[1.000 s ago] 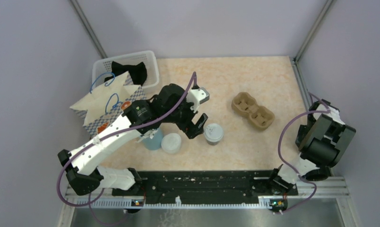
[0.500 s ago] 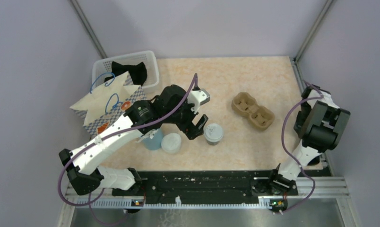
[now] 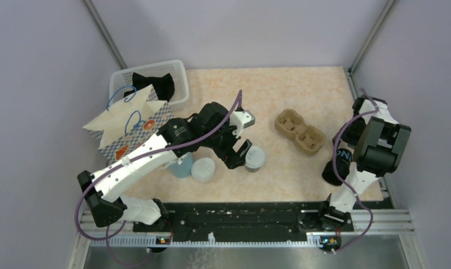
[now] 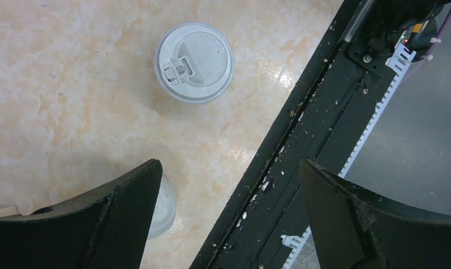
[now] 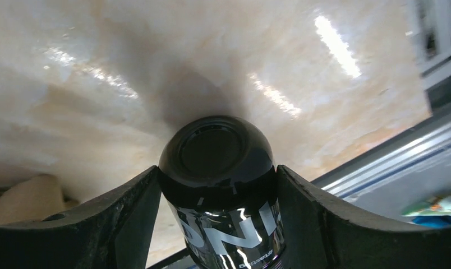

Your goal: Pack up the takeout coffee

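The takeout coffee, a small dark cup under a round greyish-white lid, stands upright at the middle of the table. My left gripper hovers just to its left, jaws wide open and empty. In the left wrist view the gripper spans the table edge, with the lid well beyond the fingertips. My right gripper is shut on a glossy black cup with silver lettering near the right front of the table, its base pointing sideways.
A brown pulp cup carrier lies right of centre. A light blue cup and a whitish-lidded cup stand left of the coffee. A patterned paper bag and a white basket sit at back left. A black rail runs along the front edge.
The right arm has swung in, bringing the black cup into view over the right front of the table. The left gripper has shifted slightly right, closer to the coffee.
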Robot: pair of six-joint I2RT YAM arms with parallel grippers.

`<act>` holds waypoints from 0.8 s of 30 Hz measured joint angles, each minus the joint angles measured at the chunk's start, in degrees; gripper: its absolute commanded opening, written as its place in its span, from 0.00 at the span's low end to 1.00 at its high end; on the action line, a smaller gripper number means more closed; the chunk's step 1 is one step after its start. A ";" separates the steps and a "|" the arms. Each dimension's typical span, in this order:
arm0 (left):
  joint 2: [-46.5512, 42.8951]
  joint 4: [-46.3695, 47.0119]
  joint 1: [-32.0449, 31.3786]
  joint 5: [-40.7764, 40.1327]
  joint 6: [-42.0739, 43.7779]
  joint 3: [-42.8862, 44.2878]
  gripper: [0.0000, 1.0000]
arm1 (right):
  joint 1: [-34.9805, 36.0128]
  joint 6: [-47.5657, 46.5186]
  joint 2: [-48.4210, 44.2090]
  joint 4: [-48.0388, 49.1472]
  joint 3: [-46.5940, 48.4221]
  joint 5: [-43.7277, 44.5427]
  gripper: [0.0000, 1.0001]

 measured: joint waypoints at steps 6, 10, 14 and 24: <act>0.00 0.00 0.00 0.63 -0.09 0.00 0.98 | 0.17 4.44 0.11 1.25 0.13 -11.23 0.99; 0.00 0.00 0.00 0.79 -0.09 0.00 0.98 | 0.20 6.43 -0.87 0.87 1.42 -18.64 0.99; -0.02 0.02 0.00 0.79 -0.04 0.00 0.98 | 0.20 6.64 -6.71 -0.09 1.77 -21.20 0.99; -2.60 0.24 0.00 0.13 0.04 -1.88 0.98 | 23.45 -16.48 -22.03 -2.58 9.27 1.92 0.99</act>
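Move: The right hand holds the black cup low and on its side, gripped near its base, with the cup's middle some 6 cm back and 3 cm left of the hand. The cup carrier it is heading for lies about 15 cm left and 6 cm ahead, slightly lower. The lidded cup stands roughly 33 cm left and 4 cm back. From the left hand, the carrier is about 25 cm right, 9 cm ahead and 23 cm below. The right fingers let go of the black cup, opening fully as the hand slides it low to the left and forward, about 6 cm, up against the near right end of the carrier. The emptied hand then climbs some 15 cm, swinging farther left near the end and turning roughly 40 degrees counter-clockwise. ##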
